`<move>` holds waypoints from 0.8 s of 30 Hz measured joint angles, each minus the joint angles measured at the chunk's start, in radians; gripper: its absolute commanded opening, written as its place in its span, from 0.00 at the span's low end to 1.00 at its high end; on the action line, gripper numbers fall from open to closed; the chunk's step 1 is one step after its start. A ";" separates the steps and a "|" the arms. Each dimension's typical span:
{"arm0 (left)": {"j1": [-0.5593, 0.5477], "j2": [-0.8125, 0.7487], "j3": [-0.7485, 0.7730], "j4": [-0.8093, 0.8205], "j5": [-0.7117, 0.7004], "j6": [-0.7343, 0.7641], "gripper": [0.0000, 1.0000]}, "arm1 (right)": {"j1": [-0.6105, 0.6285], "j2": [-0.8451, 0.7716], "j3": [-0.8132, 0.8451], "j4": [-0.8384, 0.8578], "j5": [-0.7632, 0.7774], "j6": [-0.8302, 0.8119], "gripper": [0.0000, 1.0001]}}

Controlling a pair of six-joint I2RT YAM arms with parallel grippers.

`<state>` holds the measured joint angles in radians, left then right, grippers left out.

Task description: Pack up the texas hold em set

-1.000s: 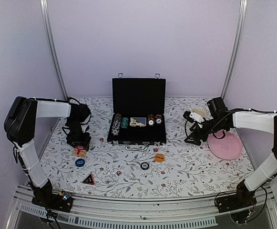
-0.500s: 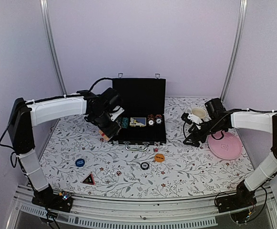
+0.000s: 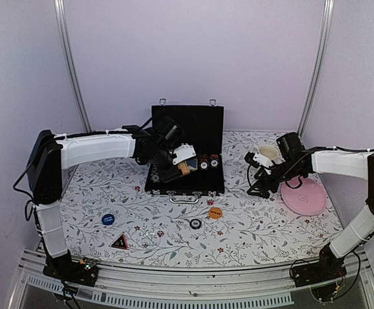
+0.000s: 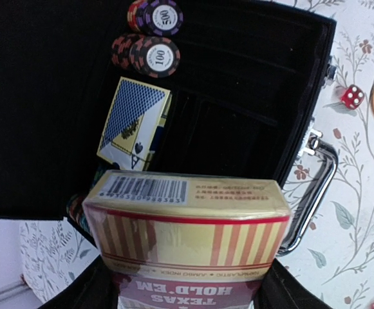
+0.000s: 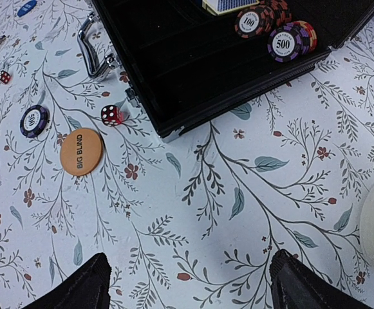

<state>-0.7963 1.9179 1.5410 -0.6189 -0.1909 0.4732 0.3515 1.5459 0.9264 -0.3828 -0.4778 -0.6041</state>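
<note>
The black briefcase (image 3: 187, 125) lies open at the back centre. In its tray (image 4: 238, 96) are striped chips (image 4: 154, 55) and a blue card deck (image 4: 134, 122). My left gripper (image 3: 176, 166) hangs over the tray, shut on a gold and red striped card deck (image 4: 187, 212). On the table in front lie a red die (image 5: 111, 114), an orange "BIG BLIND" button (image 5: 82, 151), a loose chip (image 5: 34, 121), a blue button (image 3: 108, 219) and a triangle token (image 3: 120, 242). My right gripper (image 5: 190, 283) is open and empty, low over the cloth right of the case (image 5: 174, 58).
A cream mug (image 3: 268, 153) stands just behind my right gripper. A pink plate (image 3: 304, 196) lies to its right. The case's silver handle (image 5: 90, 45) sticks out toward the front. A second red die (image 5: 4, 76) lies farther left on the cloth.
My left arm has swung from the table's left side to over the open case, carrying the striped card deck. The right arm has barely moved.
</note>
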 measured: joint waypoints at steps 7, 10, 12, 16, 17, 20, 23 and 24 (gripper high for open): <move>-0.002 0.181 0.138 0.023 -0.009 0.139 0.62 | 0.000 0.000 0.000 -0.003 0.002 -0.001 0.85; -0.002 0.228 0.161 0.015 -0.021 0.172 0.62 | 0.000 0.000 0.000 -0.003 0.004 -0.003 0.85; -0.003 0.243 0.166 0.014 -0.034 0.192 0.63 | 0.000 0.000 0.000 -0.003 0.005 -0.003 0.85; -0.003 0.254 0.176 0.012 -0.049 0.225 0.64 | 0.000 0.000 0.000 -0.004 0.010 -0.007 0.85; -0.003 0.254 0.177 0.012 -0.049 0.232 0.64 | 0.000 0.000 0.000 -0.004 0.012 -0.008 0.85; -0.003 0.254 0.179 0.010 -0.048 0.245 0.65 | 0.001 0.000 0.000 -0.006 0.017 -0.013 0.85; -0.004 0.261 0.189 -0.003 -0.045 0.260 0.65 | 0.001 0.000 0.000 -0.006 0.022 -0.015 0.85; -0.005 0.266 0.194 -0.007 -0.043 0.262 0.65 | 0.001 0.000 0.000 -0.006 0.023 -0.016 0.85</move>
<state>-0.8009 2.1838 1.7351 -0.6258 -0.2344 0.7353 0.3527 1.5459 0.9264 -0.3893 -0.4553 -0.6197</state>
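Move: In the case, the empty card slot that the Texas Hold'em box held by the left hand is bound for lies about 3 cm ahead, 2 cm to the right and 10 cm below. At about that depth, the blue-backed deck is some 9 cm ahead and 2 cm right, with teal chips 9 cm ahead, 5 cm left. The case handle is 7 cm back, 1 cm right and 11 cm down. From the right hand the slot lies 8 cm ahead, 28 cm left and 8 cm below. Lowering the held Texas Hold'em box towards the empty slot in front of the blue-backed deck, the left hand sinks about 6 cm while easing some 3 cm forward and nearly as far right, then stops. Its left side lifts and it turns clockwise, each by about 10 degrees, and the fingers keep their grip; whether the box touches the tray can't be made out. ##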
